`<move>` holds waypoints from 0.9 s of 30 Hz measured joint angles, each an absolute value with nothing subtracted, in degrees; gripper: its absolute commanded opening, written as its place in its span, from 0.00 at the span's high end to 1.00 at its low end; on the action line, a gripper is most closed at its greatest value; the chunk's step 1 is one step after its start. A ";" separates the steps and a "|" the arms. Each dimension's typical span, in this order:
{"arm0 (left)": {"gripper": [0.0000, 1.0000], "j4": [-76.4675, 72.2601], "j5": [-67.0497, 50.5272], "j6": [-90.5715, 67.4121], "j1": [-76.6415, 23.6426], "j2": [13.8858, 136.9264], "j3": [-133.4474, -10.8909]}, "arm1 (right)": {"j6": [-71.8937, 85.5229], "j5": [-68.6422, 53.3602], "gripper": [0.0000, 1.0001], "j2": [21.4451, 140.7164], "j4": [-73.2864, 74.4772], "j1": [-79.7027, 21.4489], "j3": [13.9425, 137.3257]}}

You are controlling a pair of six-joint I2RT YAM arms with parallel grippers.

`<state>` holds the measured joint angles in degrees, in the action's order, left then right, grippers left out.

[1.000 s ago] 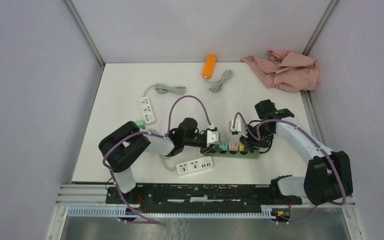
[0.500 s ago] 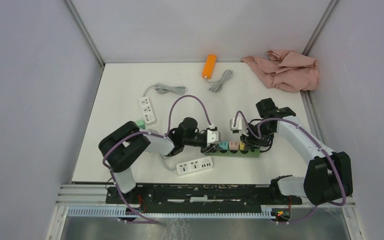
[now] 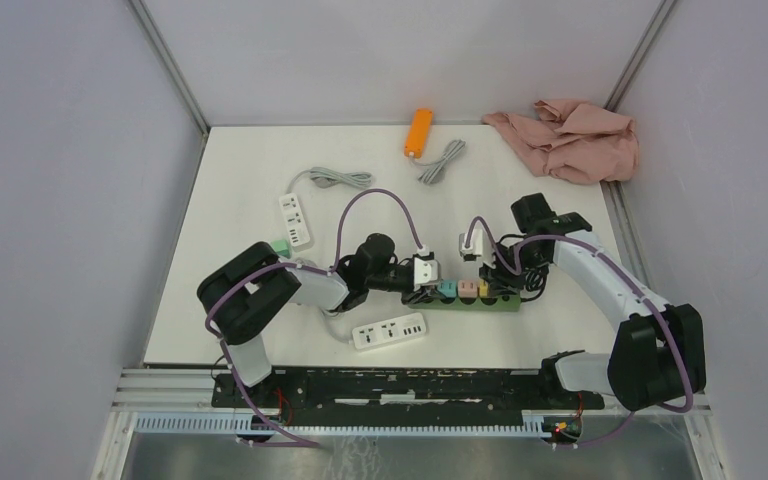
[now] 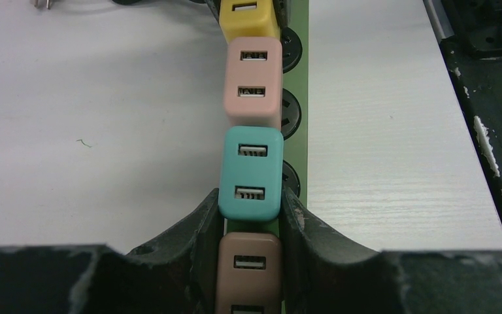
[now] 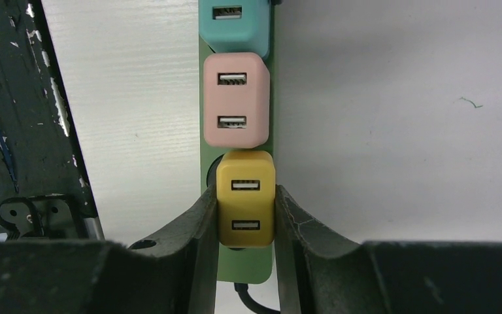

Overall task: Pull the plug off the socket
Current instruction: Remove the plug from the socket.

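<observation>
A green power strip (image 3: 501, 305) lies at the table's front middle with brown, teal, pink and yellow USB plugs in a row. In the left wrist view my left gripper (image 4: 250, 196) is shut on the brown plug (image 4: 248, 271), and its tips also press the near end of the teal plug (image 4: 250, 167). The pink plug (image 4: 253, 82) sits beyond. In the right wrist view my right gripper (image 5: 245, 191) is shut on the yellow plug (image 5: 246, 199) at the strip's cable end (image 5: 242, 265). The yellow plug sits slightly off line with the pink plug (image 5: 236, 98). Both grippers (image 3: 426, 284) (image 3: 485, 280) meet over the strip.
A white power strip (image 3: 390, 331) lies just in front of the green one. Another white strip (image 3: 295, 218) with a grey cable lies at the left. An orange strip (image 3: 418, 131) and a pink cloth (image 3: 570, 138) are at the back. A black rail (image 3: 400, 385) runs along the near edge.
The green strip and both grippers have shifted slightly toward the back of the table. Both grips look the same.
</observation>
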<state>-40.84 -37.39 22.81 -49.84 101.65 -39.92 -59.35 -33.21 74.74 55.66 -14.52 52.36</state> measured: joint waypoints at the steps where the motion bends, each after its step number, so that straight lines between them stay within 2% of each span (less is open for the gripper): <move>1: 0.97 -40.84 -37.43 22.81 -49.84 101.65 -39.92 | -60.29 -33.65 1.00 74.74 55.96 -14.41 52.36; 6: 0.97 -40.36 -37.69 22.79 -49.84 101.65 -39.92 | -62.54 -34.59 1.00 75.59 56.16 -15.22 52.25; 10: 0.97 -38.74 -37.87 22.81 -49.21 101.65 -39.92 | -57.01 -31.90 1.00 77.54 51.53 -17.93 51.18; 12: 0.94 -38.22 -37.58 22.81 -48.99 101.65 -39.94 | -54.19 -30.39 1.00 77.97 49.52 -18.72 50.65; 13: 0.84 -38.13 -37.50 22.81 -48.99 101.65 -39.94 | -53.32 -29.91 1.00 78.06 49.06 -18.96 50.59; 16: 0.45 -37.74 -37.23 22.81 -48.99 101.65 -40.05 | -52.66 -29.56 1.00 78.17 48.14 -19.27 50.02; 17: 0.36 -37.74 -37.10 22.79 -48.99 101.65 -40.03 | -52.64 -29.76 1.00 78.19 47.75 -19.29 49.71; 19: 0.26 -38.76 -36.42 22.55 -49.12 101.69 -39.66 | -52.01 -30.94 1.00 78.41 47.05 -19.49 49.36; 23: 0.24 -44.31 -36.21 20.36 -49.21 101.82 -36.97 | -49.84 -32.53 1.00 79.37 45.54 -21.47 49.28; 27: 0.28 -48.45 -36.75 18.13 -49.12 103.04 -36.34 | -48.75 -32.64 1.00 79.79 44.53 -22.11 49.25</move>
<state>-48.45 -36.75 18.13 -49.12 103.04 -36.34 -48.75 -32.64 79.79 44.53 -22.11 49.25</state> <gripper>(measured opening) 0.745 0.359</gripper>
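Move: The left fingers are shut around the teal plug, its middle only 1 cm or so to their right; the first pink plug lies about 3 cm to their left and the yellow one some 9 cm to their right. The right gripper holds that yellow plug right at its pads; from it the second pink plug sits about 4 cm left and the teal 8 cm left, both slightly lower. The white strip lies 8 cm back and 10 cm left of the left gripper. Keep the right gripper pinched on the yellow plug and bring it down about 2.5 cm, edging left, so the raised end of the green strip sinks; let the left grip follow barely 1 cm down and left. Then open the left fingers wide to free the teal plug, and draw the yellow plug with the strip another 2 cm left, towards the left gripper. ##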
